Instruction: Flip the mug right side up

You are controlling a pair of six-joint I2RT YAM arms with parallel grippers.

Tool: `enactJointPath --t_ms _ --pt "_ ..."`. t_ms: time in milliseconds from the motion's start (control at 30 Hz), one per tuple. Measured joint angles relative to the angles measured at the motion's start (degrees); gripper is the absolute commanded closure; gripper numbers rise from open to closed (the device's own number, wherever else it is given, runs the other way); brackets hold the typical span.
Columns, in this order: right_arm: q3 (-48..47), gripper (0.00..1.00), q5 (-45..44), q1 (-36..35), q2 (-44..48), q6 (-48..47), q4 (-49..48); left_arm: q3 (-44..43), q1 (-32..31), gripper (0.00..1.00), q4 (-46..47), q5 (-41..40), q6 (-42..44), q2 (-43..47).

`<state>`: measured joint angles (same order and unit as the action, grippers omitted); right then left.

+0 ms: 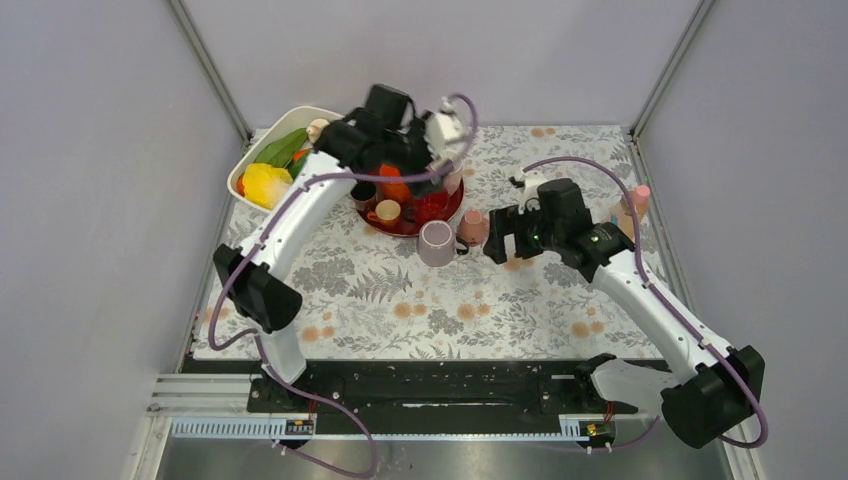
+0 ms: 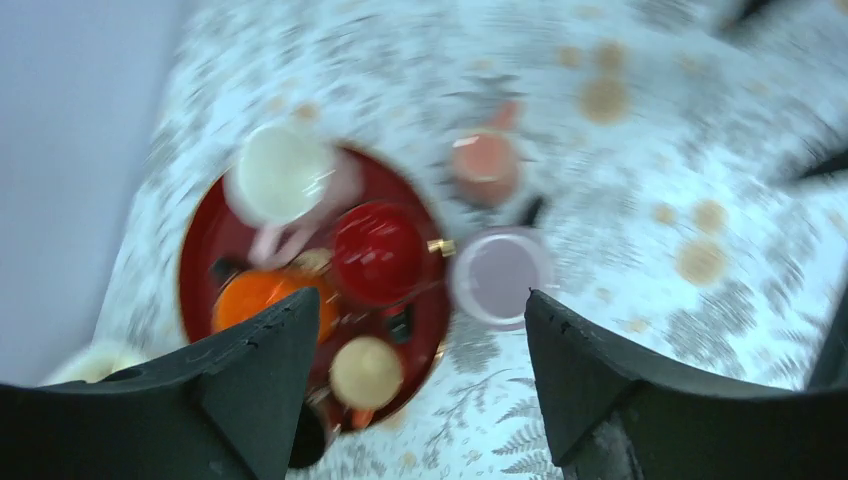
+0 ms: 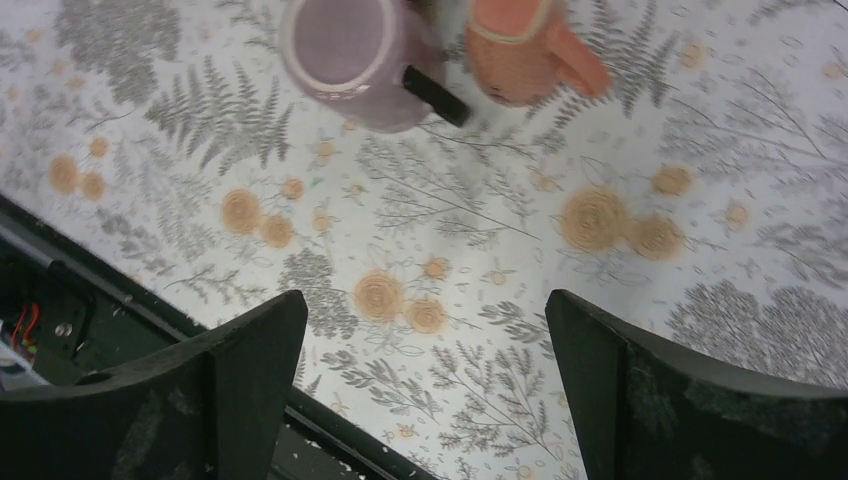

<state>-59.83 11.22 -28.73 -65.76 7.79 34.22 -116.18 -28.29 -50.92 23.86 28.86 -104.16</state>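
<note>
A lilac mug [image 1: 437, 243] with a black handle stands on the floral cloth just in front of the red tray [image 1: 408, 226]. Its top face looks flat, with a pale ring; it also shows in the left wrist view [image 2: 497, 275] and the right wrist view [image 3: 340, 50]. A pink mug [image 1: 473, 227] stands beside it and shows in the right wrist view [image 3: 515, 40]. My left gripper [image 1: 405, 165] hovers open and empty above the tray [image 2: 420, 300]. My right gripper [image 1: 503, 245] is open and empty, just right of the pink mug, above bare cloth [image 3: 425, 300].
The red tray holds several small cups: red [image 2: 378, 252], orange [image 2: 265, 298], cream [image 2: 366, 372] and white [image 2: 280, 175]. A white bin of vegetables [image 1: 270, 170] stands at the back left. A pink bottle [image 1: 635, 205] is at the right edge.
</note>
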Motion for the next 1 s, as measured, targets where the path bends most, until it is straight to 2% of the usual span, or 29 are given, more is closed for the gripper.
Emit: enactJointPath --t_ms 167,267,433,700,867,1000 --pt "4.33 0.01 -1.29 9.46 0.81 1.03 0.09 4.76 -15.3 0.25 -6.64 -0.37 12.41 -1.38" --pt "7.69 0.01 -3.15 15.45 2.62 1.88 1.99 7.17 -20.09 0.25 -7.78 -3.06 15.52 -6.49" --pt "10.62 0.01 -4.9 20.33 7.56 1.64 5.03 5.75 -20.63 0.26 -7.17 -9.18 17.27 -15.02" --pt "12.31 0.01 -6.1 21.09 10.69 1.49 6.1 3.37 -20.39 0.35 -6.38 -17.42 19.43 -21.38" --pt "12.31 0.0 -5.9 21.29 10.49 1.46 6.14 3.37 -20.39 0.5 -4.87 -20.72 19.76 -22.67" --pt "12.35 0.01 -5.51 21.31 10.49 1.46 6.14 3.39 -20.33 0.59 -4.37 -21.53 20.44 -23.52"
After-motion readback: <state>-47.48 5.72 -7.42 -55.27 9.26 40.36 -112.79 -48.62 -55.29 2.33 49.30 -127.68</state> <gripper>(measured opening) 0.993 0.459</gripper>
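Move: The upside-down lilac mug's black handle lies some 5 cm back from the left hand, 8 cm to its right and about 23 cm below; the mug's body is about 4 cm back and 2 cm right. At similar depth, the pink mug stands level with the hand and 12 cm to its right, the red mug 6 cm ahead and straight in line. From the right hand the handle lies about 9 cm left, 1 cm ahead and 14 cm below. The lilac mug's handle comes between the left fingers as that hand drops about 22 cm, first swinging back and right off the tray side, then easing a few centimetres forward as it sinks. The wrist turns until the fingers point nearly straight down, and they narrow from wide to about half open, straddling the handle. The open right hand clears out some 13 cm to the right and 5 cm down, turning clockwise. ##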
